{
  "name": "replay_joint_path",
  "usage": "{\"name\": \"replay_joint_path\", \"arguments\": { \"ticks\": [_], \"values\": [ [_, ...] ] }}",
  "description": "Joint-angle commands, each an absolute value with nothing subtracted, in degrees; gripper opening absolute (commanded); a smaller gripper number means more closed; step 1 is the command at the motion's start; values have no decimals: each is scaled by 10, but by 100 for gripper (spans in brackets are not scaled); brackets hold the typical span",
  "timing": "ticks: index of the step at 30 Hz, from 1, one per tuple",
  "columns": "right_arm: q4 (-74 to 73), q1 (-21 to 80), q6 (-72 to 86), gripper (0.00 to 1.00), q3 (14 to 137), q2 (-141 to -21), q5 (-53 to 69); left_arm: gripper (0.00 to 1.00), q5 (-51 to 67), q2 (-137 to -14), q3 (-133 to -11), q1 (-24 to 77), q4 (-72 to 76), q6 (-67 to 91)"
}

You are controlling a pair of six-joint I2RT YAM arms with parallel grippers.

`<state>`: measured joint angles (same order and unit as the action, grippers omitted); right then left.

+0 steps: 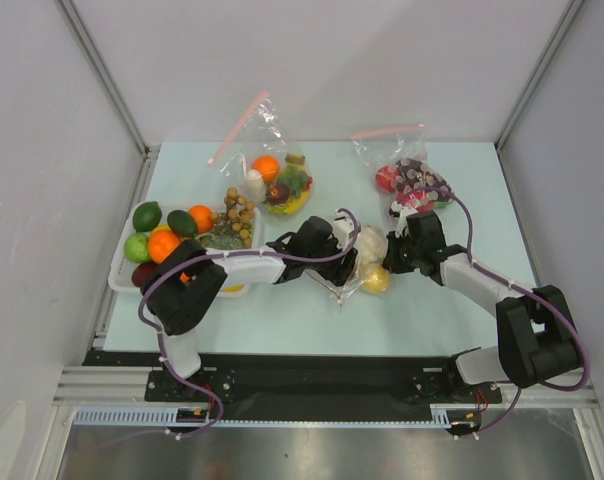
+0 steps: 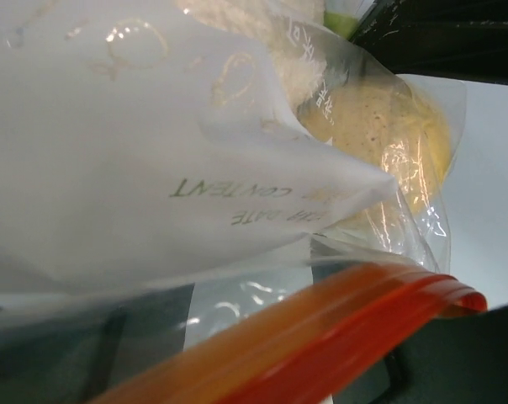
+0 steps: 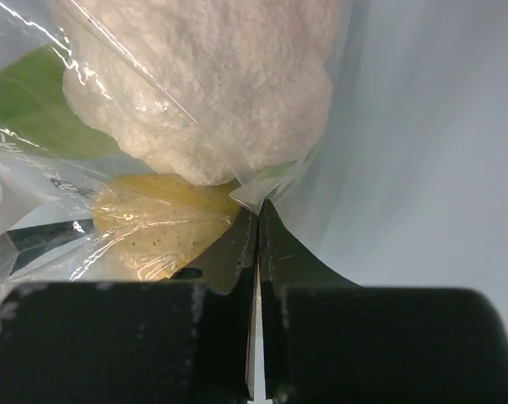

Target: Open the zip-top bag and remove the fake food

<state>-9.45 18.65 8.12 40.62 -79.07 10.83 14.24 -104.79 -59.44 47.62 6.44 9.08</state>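
Observation:
The zip-top bag [image 1: 354,272] lies at mid-table between my two grippers. In the left wrist view its clear plastic [image 2: 153,126], its white label [image 2: 229,202] and its red-orange zip rim [image 2: 321,337] fill the frame. Inside it are a pale white leafy head [image 3: 212,76] with a green leaf [image 3: 35,93] and a yellow round fruit [image 3: 161,223]; both also show from above, the head [image 1: 370,243] and the fruit [image 1: 376,280]. My left gripper [image 1: 332,255] has its fingers apart, with the rim across the gap [image 2: 292,337]. My right gripper [image 3: 258,210] is shut on a fold of the bag's plastic [image 1: 400,252].
A white tray [image 1: 119,275] at the left holds oranges, green fruits and a brown bumpy cluster [image 1: 240,215]. Two clear bags with pink zip strips lie at the back, one with an orange and a banana [image 1: 277,180], one with red-purple toys [image 1: 410,182]. Walls stand on both sides.

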Motion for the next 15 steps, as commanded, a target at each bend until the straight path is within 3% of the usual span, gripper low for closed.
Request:
{"name": "replay_joint_path", "arguments": {
  "ticks": [1,6,15],
  "values": [
    [-120,193,85,0,417,-781,105,62,179,-1054,-597,479,117,102],
    [-122,195,83,0,418,-780,106,61,197,-1071,-612,480,121,104],
    [-120,195,83,0,418,-783,105,24,214,-1078,-621,480,105,91]
  ]
}}
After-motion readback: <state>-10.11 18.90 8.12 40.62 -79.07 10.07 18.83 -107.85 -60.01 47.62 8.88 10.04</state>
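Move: The left hand already has its half-open fingers in at the bag's mouth, with the potato about 4 cm to its right, level fore and aft and a little below. The cauliflower lies some 7 cm ahead and 3 cm to the right; the red zip rim is about 4 cm to the left and 2 cm back, slightly higher. From the right hand, shut on the bag film, the potato is about 3 cm left, 2 cm back and 2 cm below. Low inside the open bag, the left hand edges to the right towards the potato and then also down and back, about 2 cm in all, with hardly any turn of the wrist; late on its fingers close from rather more than half open to about a quarter, beside the potato, though what lies between them can't be seen. The right hand stays practically still and keeps its shut pinch on the bag film by the cauliflower and potato, holding the bag against the reach. ##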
